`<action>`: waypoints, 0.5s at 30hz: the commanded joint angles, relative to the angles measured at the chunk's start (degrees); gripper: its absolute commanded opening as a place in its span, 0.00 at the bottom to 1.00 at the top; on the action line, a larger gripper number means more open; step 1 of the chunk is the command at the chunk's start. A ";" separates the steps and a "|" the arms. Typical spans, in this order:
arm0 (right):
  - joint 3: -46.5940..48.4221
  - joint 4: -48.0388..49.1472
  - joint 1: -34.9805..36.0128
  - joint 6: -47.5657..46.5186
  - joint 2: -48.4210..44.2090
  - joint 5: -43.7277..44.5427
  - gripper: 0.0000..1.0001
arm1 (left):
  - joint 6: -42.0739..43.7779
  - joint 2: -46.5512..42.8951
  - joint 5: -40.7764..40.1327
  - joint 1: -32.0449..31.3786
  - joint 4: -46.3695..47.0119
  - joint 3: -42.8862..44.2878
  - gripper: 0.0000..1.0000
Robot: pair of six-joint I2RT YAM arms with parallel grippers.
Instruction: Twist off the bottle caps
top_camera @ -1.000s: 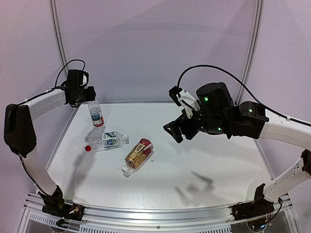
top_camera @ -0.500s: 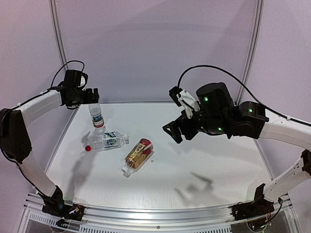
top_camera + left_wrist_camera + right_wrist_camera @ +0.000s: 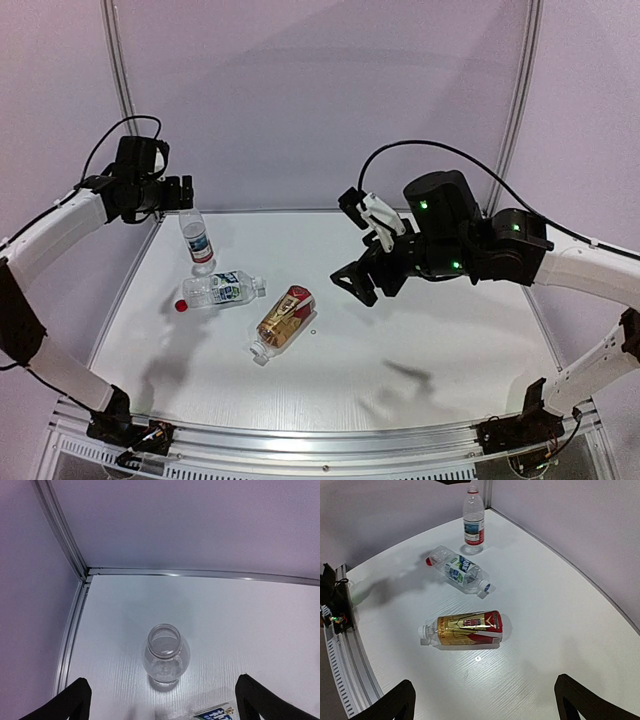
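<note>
A clear bottle with a blue-white-red label [image 3: 198, 238] stands upright at the back left; from above its mouth [image 3: 164, 641] is open, with no cap on it. My left gripper [image 3: 182, 192] hovers above it, open and empty [image 3: 165, 700]. A clear bottle with a green-blue label [image 3: 225, 289] lies on its side with a red cap [image 3: 181, 305] [image 3: 428, 561] loose by its base. The amber bottle [image 3: 283, 317] [image 3: 468, 627] lies nearer, and its whitish cap [image 3: 423, 630] is on. My right gripper [image 3: 346, 240] hangs open over the table's middle, empty [image 3: 487, 700].
Aluminium rails run along the table's left edge [image 3: 70, 630] and front edge [image 3: 320, 440]. Lilac walls close in the back and sides. A tiny white ring [image 3: 478, 658] lies beside the amber bottle.
My left gripper opened, let go of the upright bottle's top, and drew up and to the left. The bottle stayed standing. My right gripper shifted slightly left.
</note>
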 commanded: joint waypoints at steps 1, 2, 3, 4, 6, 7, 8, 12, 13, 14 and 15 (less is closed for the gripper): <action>1.57 -1.05 -0.26 -9.95 0.14 -13.78 0.99 | -1.53 -5.35 -10.97 -4.43 -10.44 0.98 0.99; 1.91 -2.17 -0.28 -13.11 1.01 -17.24 0.99 | -2.38 -6.26 -12.30 -5.45 -13.53 1.82 0.99; 2.62 -3.80 -0.29 -17.16 2.05 -19.81 0.99 | -3.59 -6.79 -13.34 -6.17 -17.03 2.48 0.99; 3.54 -5.36 -0.36 -19.85 3.48 -21.41 0.99 | -5.25 -7.56 -13.79 -6.81 -19.78 2.73 0.99; 5.32 -7.88 -0.38 -25.28 6.60 -21.61 0.99 | -8.70 -9.99 -11.70 -7.21 -24.21 2.30 0.99; 5.99 -8.25 -0.50 -27.69 8.24 -20.64 0.99 | -9.61 -11.78 -10.60 -7.74 -24.89 0.98 0.99; 6.71 -8.51 -0.72 -29.73 9.80 -19.97 0.99 | -9.73 -13.58 -10.05 -8.61 -24.87 -1.43 0.99; 9.75 -9.74 -1.32 -38.57 15.71 -23.60 0.99 | -12.11 -23.40 -8.23 -12.52 -26.46 -6.85 0.99; 10.68 -9.98 -1.37 -40.91 17.02 -24.68 0.99 | -13.03 -26.20 -7.16 -12.80 -27.39 -7.70 0.99; 11.71 -10.44 -1.40 -43.07 18.57 -25.52 0.99 | -13.85 -28.13 -6.48 -13.21 -28.51 -8.21 0.99; 12.81 -10.75 -1.50 -45.33 20.11 -25.99 0.99 | -14.96 -29.53 -6.27 -13.72 -29.73 -8.61 0.99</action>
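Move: The gold bottle lies about 14 cm to the right hand's left, 7 cm ahead and some 27 cm below. Also from that hand, the lying clear bottle is 18 cm ahead and 29 cm left, and the standing bottle 28 cm ahead and 37 cm left. From the left hand, the gold bottle is about 15 cm back, 24 cm right and 25 cm below. Right hand sinks 7 cm, leftward and slightly back, towards the gold bottle, turning counter-clockwise; left hand withdraws 14 cm. ##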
